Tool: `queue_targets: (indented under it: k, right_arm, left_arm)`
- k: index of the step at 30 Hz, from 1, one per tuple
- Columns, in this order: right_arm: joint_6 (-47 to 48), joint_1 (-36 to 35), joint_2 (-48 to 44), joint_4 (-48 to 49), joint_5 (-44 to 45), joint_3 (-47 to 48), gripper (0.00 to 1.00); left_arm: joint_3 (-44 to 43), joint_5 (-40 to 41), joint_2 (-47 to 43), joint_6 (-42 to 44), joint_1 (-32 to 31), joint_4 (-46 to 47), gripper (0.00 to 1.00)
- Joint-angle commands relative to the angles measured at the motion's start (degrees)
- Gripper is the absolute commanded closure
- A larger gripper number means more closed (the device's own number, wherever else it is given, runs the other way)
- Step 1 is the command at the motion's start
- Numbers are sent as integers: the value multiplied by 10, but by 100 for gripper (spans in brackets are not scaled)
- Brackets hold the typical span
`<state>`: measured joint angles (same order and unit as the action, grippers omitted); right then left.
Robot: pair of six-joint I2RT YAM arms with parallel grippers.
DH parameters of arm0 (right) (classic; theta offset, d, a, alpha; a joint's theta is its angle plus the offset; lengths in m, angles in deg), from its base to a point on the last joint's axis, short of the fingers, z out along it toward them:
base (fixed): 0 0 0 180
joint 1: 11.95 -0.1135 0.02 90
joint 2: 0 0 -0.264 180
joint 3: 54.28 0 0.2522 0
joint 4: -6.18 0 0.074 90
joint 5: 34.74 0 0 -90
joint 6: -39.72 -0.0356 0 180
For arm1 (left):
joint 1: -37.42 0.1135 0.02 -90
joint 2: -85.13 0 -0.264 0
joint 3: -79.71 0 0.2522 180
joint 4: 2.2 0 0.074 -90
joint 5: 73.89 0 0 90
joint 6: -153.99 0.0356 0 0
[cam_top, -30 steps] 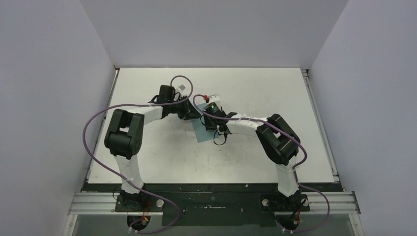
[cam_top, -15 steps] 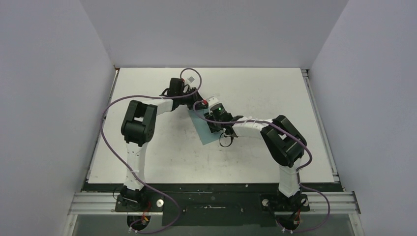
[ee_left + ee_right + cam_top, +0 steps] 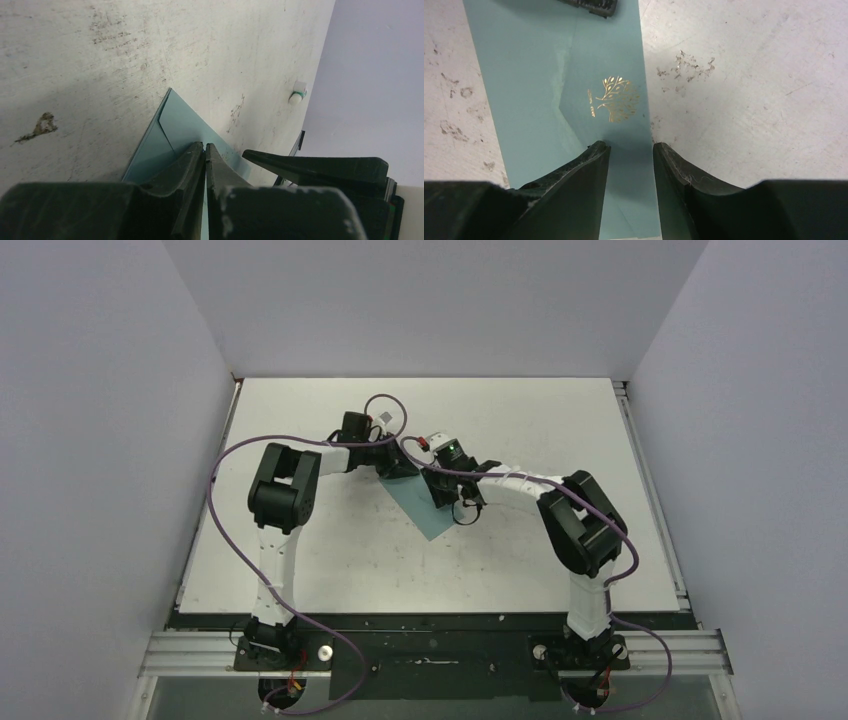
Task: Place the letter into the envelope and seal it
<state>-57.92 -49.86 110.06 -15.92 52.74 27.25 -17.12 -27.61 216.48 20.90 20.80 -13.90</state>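
Observation:
The teal envelope lies flat on the white table, its flap folded down over its body with a gold tree print on it. My left gripper is at the envelope's far corner. Its jaws are shut, tips together and low over the teal paper, and I see no paper between them. My right gripper hovers over the envelope beside the gold print. It is open, with only the flat paper beneath the gap. The letter is out of view.
A small white glue tube with a green band lies on the table near the grey side wall. The tabletop is scuffed and stained. A right finger crosses close beside my left jaws. Purple cables loop over both arms.
The left jaws have closed and that gripper has moved back down onto the envelope's far corner. The envelope has slid and turned a little toward the right; the right gripper moved with it.

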Motion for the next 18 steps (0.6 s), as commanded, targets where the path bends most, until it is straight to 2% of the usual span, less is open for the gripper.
queue_targets:
  k: [1,4,9,18]
  right_arm:
    - [-44,-5,29,-93,-3,85,61]
    - [-80,-20,53,-101,17,127,64]
    - [-117,-37,99,-109,66,172,74]
    - [-147,-44,139,-116,108,199,87]
  left_arm:
    - [31,24,5,20,6,-46,95]
    - [36,28,8,14,6,-46,96]
    - [34,34,9,11,6,-54,97]
    - [35,34,16,10,7,-58,99]
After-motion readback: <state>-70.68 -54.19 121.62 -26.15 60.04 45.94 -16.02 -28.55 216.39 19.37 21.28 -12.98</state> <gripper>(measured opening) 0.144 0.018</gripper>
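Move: The envelope lies slantwise under both grippers. Its middle is about 4 cm left and 2 cm ahead of the right hand, roughly a centimetre lower. The gold tree print is some 3 cm ahead and 3 cm left of the right hand, and the left gripper's tips are about 6 cm ahead and 6 cm left. From the left hand, over the far end, the envelope's middle is around 6 cm back and 2 cm right. Over the envelope, the right hand slides about 5 cm left and 2.5 cm forward towards the left gripper, lifting a centimetre early on and coming back down. It turns some 10 degrees clockwise while its fingers narrow from part open to nearly shut above the flap area. The left fingertips, almost closed, keep holding the far end down. ##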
